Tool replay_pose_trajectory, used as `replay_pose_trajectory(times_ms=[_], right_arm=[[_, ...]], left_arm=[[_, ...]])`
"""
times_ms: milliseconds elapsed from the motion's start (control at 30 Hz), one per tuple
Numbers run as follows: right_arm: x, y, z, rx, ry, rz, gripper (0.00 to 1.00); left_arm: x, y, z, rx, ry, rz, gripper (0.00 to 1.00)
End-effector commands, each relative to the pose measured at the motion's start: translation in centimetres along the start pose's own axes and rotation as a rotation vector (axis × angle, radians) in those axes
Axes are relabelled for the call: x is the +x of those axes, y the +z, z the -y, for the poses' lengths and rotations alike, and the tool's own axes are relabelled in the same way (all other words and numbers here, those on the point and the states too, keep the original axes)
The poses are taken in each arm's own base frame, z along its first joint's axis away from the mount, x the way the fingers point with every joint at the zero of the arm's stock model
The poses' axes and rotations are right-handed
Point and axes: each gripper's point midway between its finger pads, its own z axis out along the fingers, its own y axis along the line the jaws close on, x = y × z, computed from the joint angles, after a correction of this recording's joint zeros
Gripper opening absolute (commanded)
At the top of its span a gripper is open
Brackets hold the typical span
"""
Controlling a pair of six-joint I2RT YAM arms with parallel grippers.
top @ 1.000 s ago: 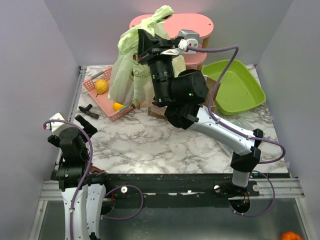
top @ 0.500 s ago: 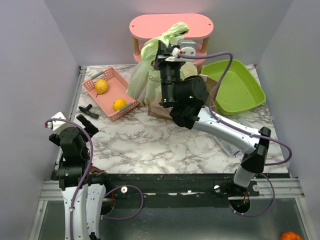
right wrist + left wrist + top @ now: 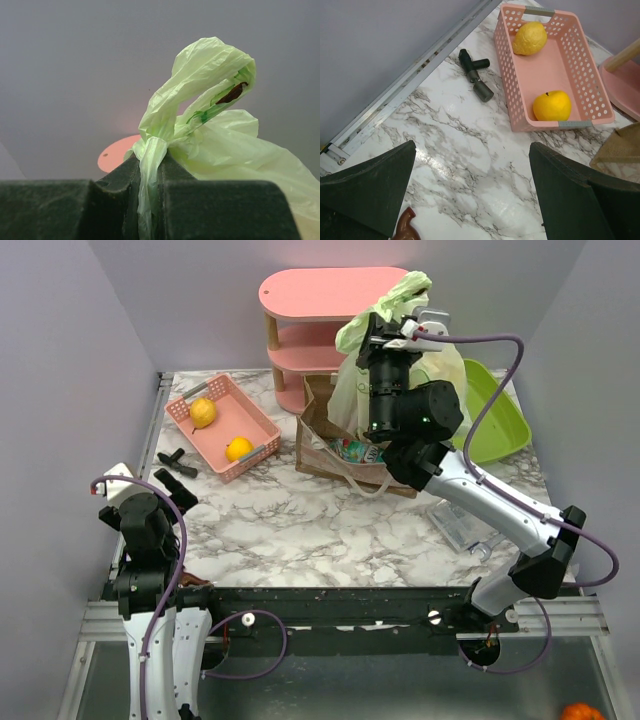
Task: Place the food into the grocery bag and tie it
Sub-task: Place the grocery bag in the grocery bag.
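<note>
The grocery bag is thin pale-green plastic. It hangs bunched in the air at the back right, in front of the pink shelf. My right gripper is shut on its twisted top. In the right wrist view a strip of the bag is pinched between the fingers of that gripper, with a loop standing above them. What lies inside the bag is hidden. A teal-and-red packet shows in the brown paper bag. My left gripper is open and empty over bare marble at the near left.
A pink basket at the back left holds a lemon and a yellow-orange fruit. A black tool lies beside it. A green tray sits at the back right. A clear plastic piece lies under the right arm.
My right arm has swung the green bag rightward in front of the shelf, uncovering the brown paper bag. The left arm has not moved.
</note>
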Motion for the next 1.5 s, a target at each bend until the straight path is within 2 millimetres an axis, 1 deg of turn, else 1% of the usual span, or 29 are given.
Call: replay_pose_trajectory(times_ms=[0, 167, 300, 433, 667, 767, 967, 1067, 1200, 1300, 1467], right_arm=[[0.4, 0.0, 0.1, -0.035, 0.009, 0.006, 0.01], [1.5, 0.5, -0.1, -0.049, -0.008, -0.01, 0.01], [2.4, 0.7, -1.2, -0.083, -0.007, -0.033, 0.01], [3.8, 0.8, -2.2, -0.109, -0.022, -0.062, 0.01], [5.1, 1.4, -2.7, -0.111, -0.078, -0.068, 0.01], [5.8, 1.7, -1.4, -0.073, -0.112, -0.077, 0.01], [6.6, 1.6, 2.8, 0.007, -0.148, -0.102, 0.01], [7.4, 0.9, 4.3, 0.02, -0.145, -0.126, 0.01], [9.5, -0.6, 5.6, 0.03, -0.159, -0.178, 0.01], [10.2, -1.5, 6.6, 0.042, -0.166, -0.198, 0.01], [10.8, -2.4, 8.4, 0.069, -0.206, -0.217, 0.01]], left_arm=[[0.1, 0.3, 0.5, 0.024, 0.008, -0.002, 0.98], [0.1, 0.3, 0.5, 0.024, 0.011, -0.004, 0.98], [0.1, 0.3, 0.5, 0.025, 0.01, -0.003, 0.98], [0.1, 0.2, 0.4, 0.024, 0.011, -0.001, 0.99], [0.1, 0.3, 0.5, 0.027, 0.014, -0.001, 0.99], [0.1, 0.2, 0.5, 0.026, 0.014, 0.0, 0.99], [0.0, 0.2, 0.5, 0.03, 0.012, 0.004, 0.99], [0.0, 0.2, 0.6, 0.032, 0.013, 0.003, 0.99], [0.1, 0.2, 0.5, 0.03, 0.015, 0.002, 0.99], [0.1, 0.2, 0.5, 0.028, 0.014, 0.003, 0.98], [0.1, 0.2, 0.5, 0.029, 0.015, 0.001, 0.99]])
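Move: The right hand already holds the tied green plastic grocery bag by its neck, high over the open brown paper bag, whose middle lies about 4 cm ahead, 4 cm left and some 45 cm below. From this hand the pink shelf stands about 22 cm ahead and 5 cm left, the green tray roughly 14 cm ahead and 29 cm right. From the idle left hand the paper bag is some 17 cm ahead, 40 cm right and 15 cm lower. Keeping its pinch on the green bag's knotted neck, the right hand lowers it about 13 cm towards the mouth of the paper bag while reaching some 5 cm forward. It first drifts about 4 cm left, then swings some 7 cm back to the right, sinking faster; the wrist tips down about 15 degrees and its left side dips about as much. ##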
